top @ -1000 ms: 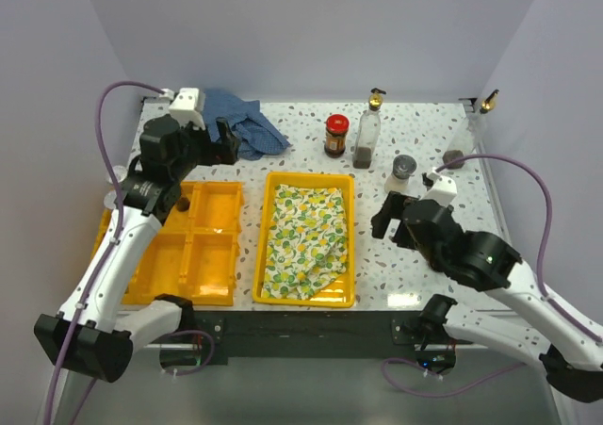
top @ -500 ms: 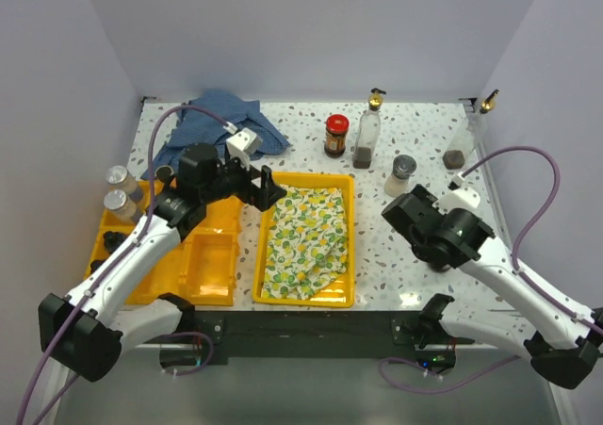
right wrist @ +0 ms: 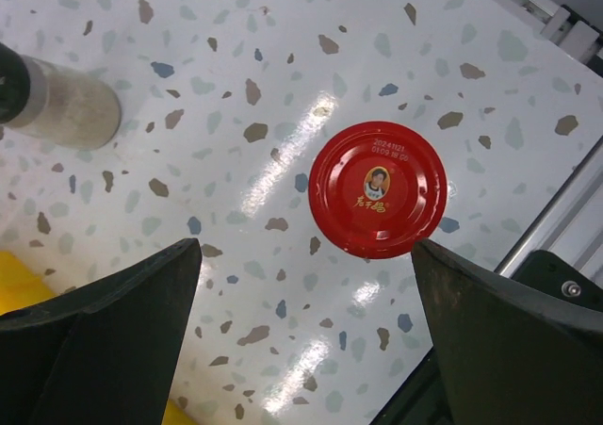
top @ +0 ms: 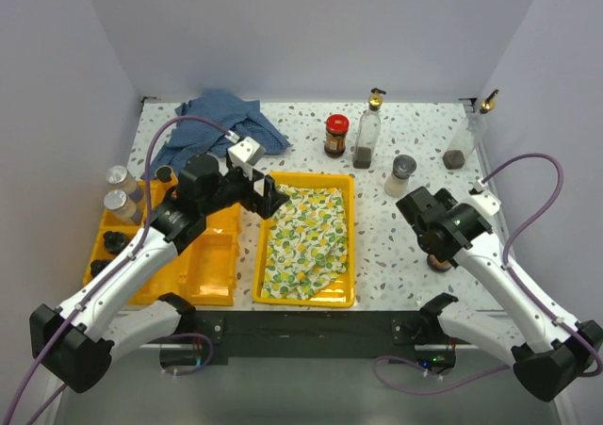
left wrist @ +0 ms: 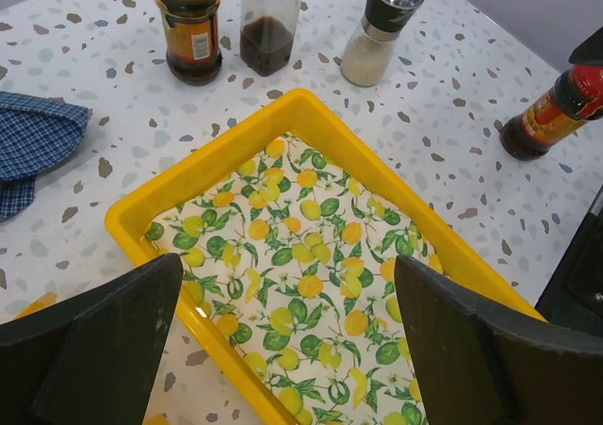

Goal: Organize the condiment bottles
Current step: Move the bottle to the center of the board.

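Note:
Of the condiment bottles, a red-lidded jar (top: 336, 135), a glass bottle with a gold pourer (top: 367, 131) and a grey-capped shaker (top: 401, 173) stand at the back. Another pourer bottle (top: 464, 145) is at the back right, and two shakers (top: 119, 191) stand at the far left. My left gripper (top: 271, 197) hangs open over the left rim of the cloth tray (left wrist: 188, 175). My right gripper (right wrist: 306, 246) is open and points down above a second red-lidded jar (right wrist: 377, 189), which lies just off-centre toward the right finger and is mostly hidden in the top view (top: 439, 261).
A lemon-print cloth (top: 306, 232) lines the yellow tray (top: 303, 300). A yellow compartment tray (top: 179, 298) sits at the left, under my left arm. A blue checked cloth (top: 219, 122) lies at the back left. Walls close in on three sides.
My left arm swung from the back-left corner to the cloth tray's left rim, uncovering the two shakers. My right arm drew back toward the front right, over the red-lidded jar.

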Robot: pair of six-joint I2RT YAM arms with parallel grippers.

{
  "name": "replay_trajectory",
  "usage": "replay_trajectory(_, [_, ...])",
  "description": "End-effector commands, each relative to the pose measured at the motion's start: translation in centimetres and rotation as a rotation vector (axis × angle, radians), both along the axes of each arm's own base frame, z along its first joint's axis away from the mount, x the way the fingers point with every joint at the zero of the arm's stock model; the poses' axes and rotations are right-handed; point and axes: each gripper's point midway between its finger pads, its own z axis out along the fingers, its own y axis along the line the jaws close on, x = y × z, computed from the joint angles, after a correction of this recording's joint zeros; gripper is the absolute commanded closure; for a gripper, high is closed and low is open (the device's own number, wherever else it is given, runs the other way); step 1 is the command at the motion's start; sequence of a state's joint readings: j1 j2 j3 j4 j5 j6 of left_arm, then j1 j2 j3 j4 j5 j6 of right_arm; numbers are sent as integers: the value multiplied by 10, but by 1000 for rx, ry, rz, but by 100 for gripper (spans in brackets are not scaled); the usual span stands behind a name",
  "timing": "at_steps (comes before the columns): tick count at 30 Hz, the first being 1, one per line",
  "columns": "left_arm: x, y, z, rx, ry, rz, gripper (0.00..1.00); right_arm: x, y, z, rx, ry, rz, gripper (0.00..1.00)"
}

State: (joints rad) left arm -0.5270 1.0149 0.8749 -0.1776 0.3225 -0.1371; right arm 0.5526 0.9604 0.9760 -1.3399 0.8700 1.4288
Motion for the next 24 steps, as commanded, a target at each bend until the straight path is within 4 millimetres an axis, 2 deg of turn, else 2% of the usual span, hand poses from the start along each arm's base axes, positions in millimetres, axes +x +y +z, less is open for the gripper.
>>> replay_trajectory(1, [5, 2, 15, -16, -77, 33, 0, -45, -41, -1, -161, 164, -59, 2])
replay_trajectory(5, [3, -2, 13, -16, -68, 14, 0, -44, -42, -3, -183, 207, -68, 2])
replay_trajectory(9, [2, -2, 13, -14, -72, 13, 0, -52, -53, -11, -166, 233, -163, 1])
replay_trajectory(14, [2, -1, 13, -11, -78, 19, 0, -53, -60, -15, -170, 270, -221, 1])
replay_trajectory(20, [4, 2, 14, -3, -84, 37, 0, -40, -47, -40, -114, 292, -166, 2])
replay_trajectory(24, [4, 1, 15, -6, -90, 37, 0, -32, -46, -43, -117, 260, -145, 5])
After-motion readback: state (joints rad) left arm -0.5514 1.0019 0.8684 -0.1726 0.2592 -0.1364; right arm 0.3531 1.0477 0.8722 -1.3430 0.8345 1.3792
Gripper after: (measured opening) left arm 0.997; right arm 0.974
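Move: The red-lidded bottle I go for stands some 4 cm to the right of my open right hand, about level with it fore and aft, its middle roughly 11 cm below. The pepper mill stands about 18 cm farther out than that bottle and 10 cm to its left. The middle of the yellow lined tray lies some 30 cm left of my right hand and 6 cm ahead. From my left hand the bottle is roughly 42 cm to the right and 8 cm back. I swing my right hand to the right, towards the red-lidded bottle, sinking only a little, then drop more steeply while drawing back about 1.5 cm, ending some 4 cm right and 4 cm lower overall. As I go I tip the fingers down about 15 degrees and turn them some 10 clockwise, keeping them wide open above the lid, with no contact to be seen. ##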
